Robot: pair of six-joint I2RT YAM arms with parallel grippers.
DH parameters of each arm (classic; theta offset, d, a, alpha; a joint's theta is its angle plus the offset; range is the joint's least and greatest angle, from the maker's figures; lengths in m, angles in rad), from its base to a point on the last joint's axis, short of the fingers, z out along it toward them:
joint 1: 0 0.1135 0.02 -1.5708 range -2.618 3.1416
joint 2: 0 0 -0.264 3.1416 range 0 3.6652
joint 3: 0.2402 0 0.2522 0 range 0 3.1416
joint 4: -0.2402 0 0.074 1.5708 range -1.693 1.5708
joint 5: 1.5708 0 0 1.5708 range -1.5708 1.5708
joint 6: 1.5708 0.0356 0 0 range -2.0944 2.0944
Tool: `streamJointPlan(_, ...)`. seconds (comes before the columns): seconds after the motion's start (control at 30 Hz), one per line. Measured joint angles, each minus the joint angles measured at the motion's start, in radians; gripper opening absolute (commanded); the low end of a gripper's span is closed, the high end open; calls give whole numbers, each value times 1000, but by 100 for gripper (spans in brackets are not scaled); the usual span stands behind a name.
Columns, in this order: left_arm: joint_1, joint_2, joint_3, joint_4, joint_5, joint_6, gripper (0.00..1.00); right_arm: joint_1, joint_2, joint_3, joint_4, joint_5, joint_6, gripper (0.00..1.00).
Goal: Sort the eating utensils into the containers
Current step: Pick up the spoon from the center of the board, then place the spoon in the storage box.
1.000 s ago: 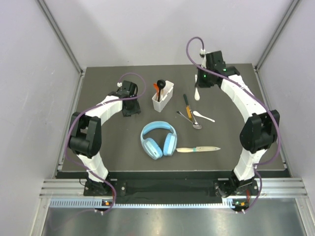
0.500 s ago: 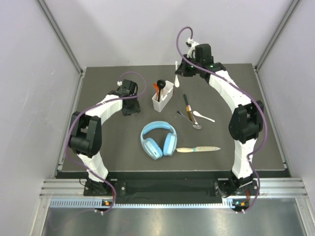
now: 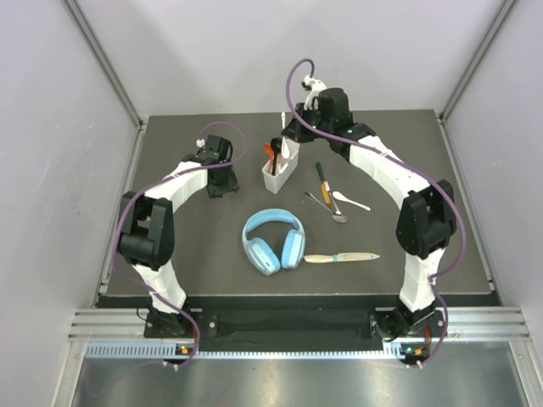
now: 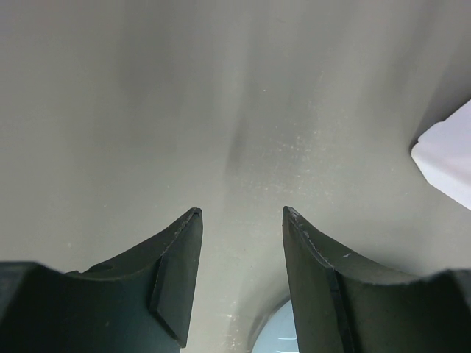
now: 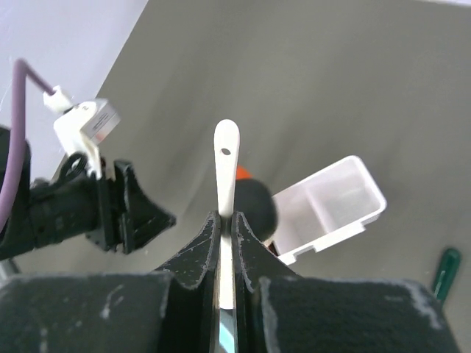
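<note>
My right gripper is shut on a white plastic spoon and holds it upright just above the white caddy. In the right wrist view the spoon handle sticks up between the closed jaws, with the caddy below to the right. A black scoop spoon and an orange-red spoon stand in the caddy's near compartment. My left gripper is open and empty, low over the mat left of the caddy; its jaws stand apart.
Light-blue headphones lie mid-table. A green-handled utensil, a metal spoon and a white spoon lie right of the caddy. A pale-handled knife lies right of the headphones. Grey walls enclose the mat.
My right arm has swung left with the white spoon, from over the table's back right to above the caddy. My left gripper has shifted slightly back.
</note>
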Motion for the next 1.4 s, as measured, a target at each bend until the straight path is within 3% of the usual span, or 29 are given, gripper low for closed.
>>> streamJointPlan(0.43, 0, 0, 2, -2, -1, 2, 53, -8, 5, -6, 119, 171, 27, 0)
streamJointPlan(0.6, 0, 0, 2, -3, -4, 2, 53, -12, 85, 27, 145, 217, 42, 0)
streamJointPlan(0.8, 0, 0, 2, -8, -5, 1, 53, -13, 178, 40, 109, 221, 53, 0)
streamJointPlan(1.4, 0, 0, -6, -26, -4, -4, 52, 1, 179, -45, 131, 191, 65, 0)
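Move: The right hand holds the white spoon high over the container, whose middle is about 4 cm ahead, 1 cm left and 20 cm below. From this hand, the black ladle's head lies about 4 cm ahead, 3 cm left and 10 cm down, the orange spoon's head 2 cm ahead, 5 cm left and 13 cm down, and the green-handled tool 1 cm ahead, 10 cm right and 25 cm down. For the left hand the container is about 7 cm ahead, 15 cm right and 3 cm lower. Still pinching the spoon, the right hand goes 6 cm forward, then about 12 cm down towards the container. ##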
